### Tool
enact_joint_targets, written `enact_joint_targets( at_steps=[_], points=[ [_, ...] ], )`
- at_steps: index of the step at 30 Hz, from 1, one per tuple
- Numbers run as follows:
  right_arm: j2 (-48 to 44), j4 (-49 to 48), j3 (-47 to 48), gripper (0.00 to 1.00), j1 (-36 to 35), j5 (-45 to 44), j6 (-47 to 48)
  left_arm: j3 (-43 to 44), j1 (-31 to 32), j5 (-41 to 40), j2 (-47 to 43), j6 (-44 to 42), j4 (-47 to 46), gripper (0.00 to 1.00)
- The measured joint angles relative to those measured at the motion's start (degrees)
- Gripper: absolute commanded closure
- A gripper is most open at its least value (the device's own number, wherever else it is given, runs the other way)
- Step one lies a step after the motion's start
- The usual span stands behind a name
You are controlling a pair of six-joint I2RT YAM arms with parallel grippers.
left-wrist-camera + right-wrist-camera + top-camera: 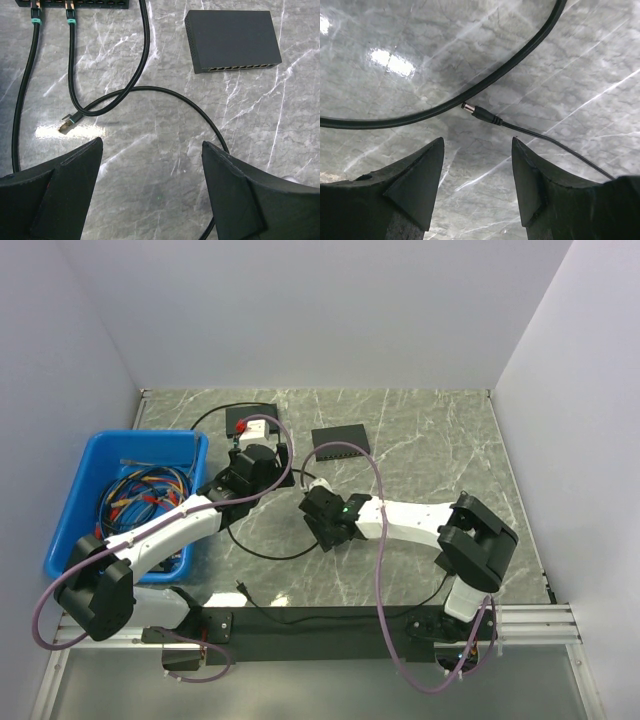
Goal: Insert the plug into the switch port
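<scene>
The plug [479,113], a small dark barrel tip on a thin black cable, lies on the marble just beyond my right gripper [477,140]. Its tip touches a thicker black cable [445,105]. The right jaws stand open and empty, short of the plug. The switch [232,35] is a small black box with a row of ports [242,66] along its near edge; it is also in the top view [340,443]. My left gripper [152,142] is open over bare marble, well short of the switch. In the top view the left gripper [250,462] and the right gripper [318,515] sit mid-table.
A second black box [75,2] at the far left has two cables plugged in. A loose clear-tipped cable end [65,125] lies ahead of my left fingers. A blue bin [90,455] of coloured wires stands at the left. Another thin cable ends near the front edge [241,586].
</scene>
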State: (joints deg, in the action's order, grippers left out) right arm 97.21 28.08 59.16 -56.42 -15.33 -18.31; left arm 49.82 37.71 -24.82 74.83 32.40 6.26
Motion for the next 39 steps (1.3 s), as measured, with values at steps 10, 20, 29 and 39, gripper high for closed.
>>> enact_joint_targets(
  at_steps=[10,20,29,39],
  points=[
    [4.76,-0.48,3.13,0.37,-0.17,-1.92,1.07,-0.68,0.0,-0.02,0.0,-0.02,-0.02,0.14],
    [5.22,-3.54,2.8,0.59,0.83,0.96,1.2,-1.53,0.0,-0.28,-0.42,-0.11,-0.35,0.14],
    [5.33,-5.33,2.38,0.79,1.42,2.4,-0.17,-1.77,0.0,-0.26,-0.42,-0.09,-0.46,0.14],
    [7.04,-5.73,4.24,0.96,3.96,2.75,-2.47,-2.03,0.0,-0.26,-0.55,-0.11,-0.48,0.13]
  ],
)
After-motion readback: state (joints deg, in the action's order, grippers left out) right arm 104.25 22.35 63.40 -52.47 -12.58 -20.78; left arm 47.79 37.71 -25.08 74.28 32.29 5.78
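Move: The small black power plug lies about 2 cm ahead of the right gripper and 2 cm to its left, some 2 cm below. The thick black cable passes just off its tip, about 2 cm farther left of the plug and level with it. The unconnected black switch stands some 24 cm ahead of this gripper and 4 cm to its right. From the left gripper the plug is about 10 cm back, 12 cm right and 15 cm down. Bring the half-open right gripper forward and down to the table over the power plug, then keep easing it left, about 2 cm in all, as the fingers close to nearly shut and pinch the plug beside the thick cable. With the fingers still closing, slide forward another 1.5 to 2 cm, staying low. ##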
